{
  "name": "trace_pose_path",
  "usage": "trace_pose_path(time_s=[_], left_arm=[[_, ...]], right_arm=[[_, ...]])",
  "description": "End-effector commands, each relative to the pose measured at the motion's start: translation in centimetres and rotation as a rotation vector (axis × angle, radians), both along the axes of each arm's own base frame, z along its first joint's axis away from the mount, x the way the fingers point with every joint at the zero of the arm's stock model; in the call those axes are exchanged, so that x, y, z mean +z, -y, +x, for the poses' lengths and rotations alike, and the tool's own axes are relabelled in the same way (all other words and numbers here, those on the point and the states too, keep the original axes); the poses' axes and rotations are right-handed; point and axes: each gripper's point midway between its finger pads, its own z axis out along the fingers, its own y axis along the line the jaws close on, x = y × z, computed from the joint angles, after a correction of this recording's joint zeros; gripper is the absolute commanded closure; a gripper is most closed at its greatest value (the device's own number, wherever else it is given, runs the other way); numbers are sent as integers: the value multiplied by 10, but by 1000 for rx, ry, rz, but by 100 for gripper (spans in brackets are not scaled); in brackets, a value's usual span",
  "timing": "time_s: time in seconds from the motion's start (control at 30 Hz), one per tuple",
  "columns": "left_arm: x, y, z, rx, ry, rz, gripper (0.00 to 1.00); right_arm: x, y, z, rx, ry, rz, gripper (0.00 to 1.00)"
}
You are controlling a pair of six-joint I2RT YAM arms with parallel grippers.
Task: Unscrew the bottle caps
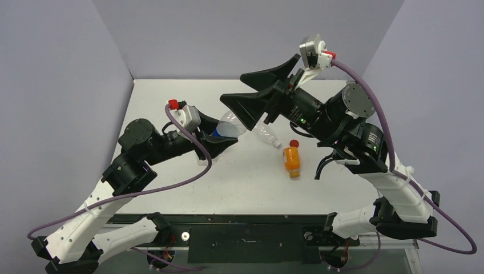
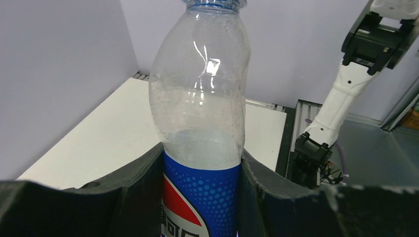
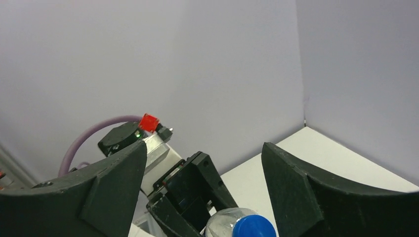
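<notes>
My left gripper (image 1: 220, 141) is shut on the Pepsi bottle (image 1: 231, 124), holding it tilted above the table. In the left wrist view the fingers (image 2: 276, 192) clamp the blue label of the bottle (image 2: 202, 113). Its blue cap (image 3: 253, 227) is on the neck. My right gripper (image 1: 231, 87) is open, its jaws spread wide just beyond the cap, not touching it (image 3: 203, 148). A clear unlabelled bottle (image 1: 266, 135) with a white cap (image 1: 278, 145) lies on the table. A squat orange bottle (image 1: 292, 161) lies beside it, with an orange-yellow cap (image 1: 294, 143) at its near end.
The white table (image 1: 171, 91) is walled by grey panels at the back and both sides. The right arm (image 2: 346, 84) shows in the left wrist view. The left wrist body (image 3: 158, 153) shows behind the bottle in the right wrist view.
</notes>
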Motion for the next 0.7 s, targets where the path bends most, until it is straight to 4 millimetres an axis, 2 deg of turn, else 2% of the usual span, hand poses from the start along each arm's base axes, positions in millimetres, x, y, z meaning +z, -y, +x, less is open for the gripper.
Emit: trace_pose_path(time_s=[0.0,0.17,0.3,0.4,0.67], left_arm=[[22,-15,9,100,91,-46,82],[29,-19,9,117,85,-84,82],[31,-19,10,125,89,-97,83],[32,-19,12,134,89,-103,83],[33,-18,14,138,89,-108,83]], right_arm=[[-2,2,25,-138,-47,-9,21],[-19,11,44,-253,-107,-22,24],[-28,15,47,-274,-134,6,31],[-26,13,44,-253,-134,28,43],[-25,-2,41,-186,-151,35,66]])
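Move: The blue cap of the Pepsi bottle sits some 3 cm ahead of the right hand, 1 cm to its right and about 5 cm below it, with the right fingers open and clear of it. The bottle's middle lies roughly 11 cm straight below the cap, gripped there by the left fingers. From the left hand the cap is about 12 cm above, within about 1 cm ahead and 1 cm to the right. The right hand reaches forward about 5 cm and, once well on its way, sinks about 5 cm onto the blue cap from above and behind, its wrist swinging some 10 to 15 degrees clockwise while the wide-open fingers close to about the cap's width, one on each side of it for a fresh grip. The left hand keeps its hold on the Pepsi bottle and carries it about 1.5 cm forward, 1.5 cm left and 1 cm up, turning slightly counter-clockwise, so that the cap comes up between the closing fingers. ##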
